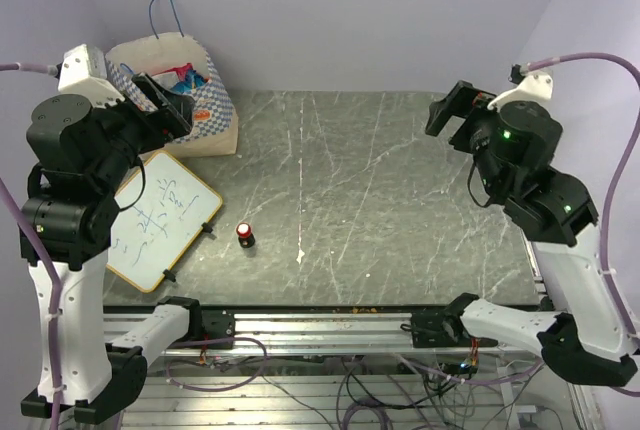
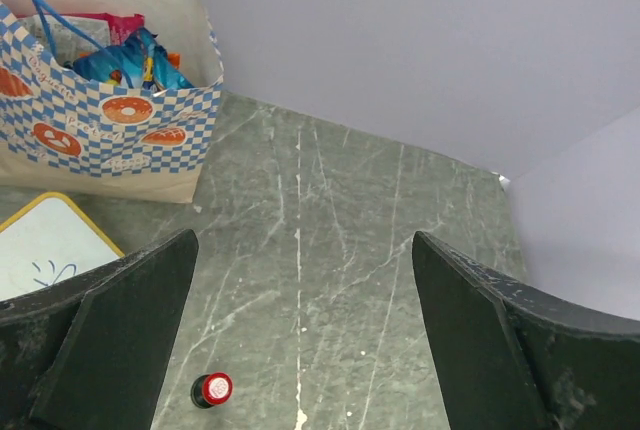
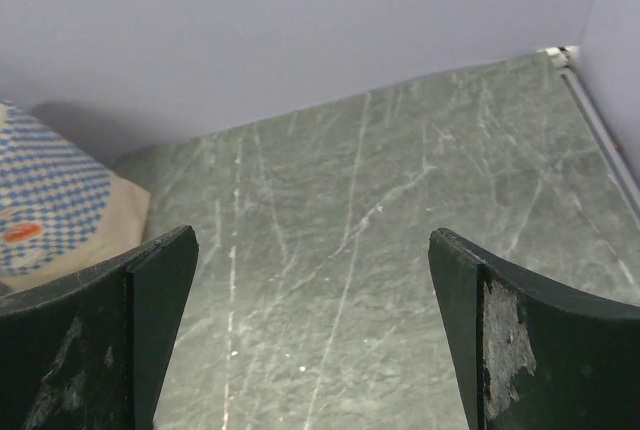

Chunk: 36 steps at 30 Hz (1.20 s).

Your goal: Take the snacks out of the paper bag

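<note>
The cream paper bag (image 1: 205, 122) with a blue-and-white checkered band stands upright at the far left corner; it also shows in the left wrist view (image 2: 110, 125) and at the left edge of the right wrist view (image 3: 55, 205). Blue and pink snack packets (image 2: 125, 55) show in its open top, also from above (image 1: 185, 77). My left gripper (image 1: 165, 100) is open and empty, raised just in front of the bag. My right gripper (image 1: 452, 113) is open and empty, raised over the far right of the table.
A white wood-framed whiteboard (image 1: 160, 215) lies at the near left. A small red-and-white capped bottle (image 1: 244, 235) stands beside it, also in the left wrist view (image 2: 212, 389). The walls close the back and right sides.
</note>
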Motion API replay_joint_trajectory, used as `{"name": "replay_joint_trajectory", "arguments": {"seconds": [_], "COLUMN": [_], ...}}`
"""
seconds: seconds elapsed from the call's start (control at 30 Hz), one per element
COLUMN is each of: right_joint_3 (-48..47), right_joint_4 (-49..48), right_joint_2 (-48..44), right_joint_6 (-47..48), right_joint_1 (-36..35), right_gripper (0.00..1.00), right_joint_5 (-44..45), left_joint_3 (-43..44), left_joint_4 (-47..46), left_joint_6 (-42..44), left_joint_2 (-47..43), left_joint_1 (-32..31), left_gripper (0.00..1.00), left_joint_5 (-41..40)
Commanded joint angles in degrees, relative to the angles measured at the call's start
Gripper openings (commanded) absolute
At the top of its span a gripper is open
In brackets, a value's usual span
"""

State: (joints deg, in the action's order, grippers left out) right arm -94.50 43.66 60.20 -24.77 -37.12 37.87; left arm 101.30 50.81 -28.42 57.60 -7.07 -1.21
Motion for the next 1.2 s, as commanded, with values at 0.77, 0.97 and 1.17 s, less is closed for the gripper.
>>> {"name": "replay_joint_trajectory", "arguments": {"seconds": [0.77, 0.97, 1.17], "right_joint_3": [-3.9, 1.9, 5.9], "right_joint_4": [2.6, -8.2, -17.4], "right_joint_2": [19.6, 19.8, 20.3], "right_joint_6": [-1.2, 2.8, 11.8], "right_joint_1": [15.5, 15.8, 15.9], "right_gripper": [1.0, 1.0, 1.0], "right_joint_5": [-14.8, -17.1, -20.6], "left_joint_3": [-4.2, -3.6, 0.3], "left_joint_4": [-7.0, -10.1, -12.1], "left_joint_6": [0.0, -2.3, -5.9], "left_joint_2": [9.5, 15.1, 22.5], "left_joint_1": [-0.4, -0.4, 0.8], "left_gripper": [0.99, 0.99, 1.0], "left_joint_5": [-5.3, -7.3, -9.8]}}
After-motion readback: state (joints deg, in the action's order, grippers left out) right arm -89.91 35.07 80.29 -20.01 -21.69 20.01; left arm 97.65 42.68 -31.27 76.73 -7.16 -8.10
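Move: The snacks in the paper bag lie about 22 cm ahead of the left hand, some 8 cm to its left and 26 cm below. The whiteboard's middle is about level with this hand, 16 cm to its left, and the small red-capped bottle roughly 4 cm back and 6 cm to its right, both on the table well below. From the right hand, the snacks are about 20 cm ahead, 50 cm to its left and 24 cm down. Towards the snacks in the bag's mouth, touching nothing yet, the left hand first sinks gently, then speeds up forward and down, some 13 cm out and 9 cm lower, its open fingers tipping down about 15 degrees. The right hand also travels forward and down, about 12 cm each way over the bare table, tipping down roughly as much, fingers still wide open. ##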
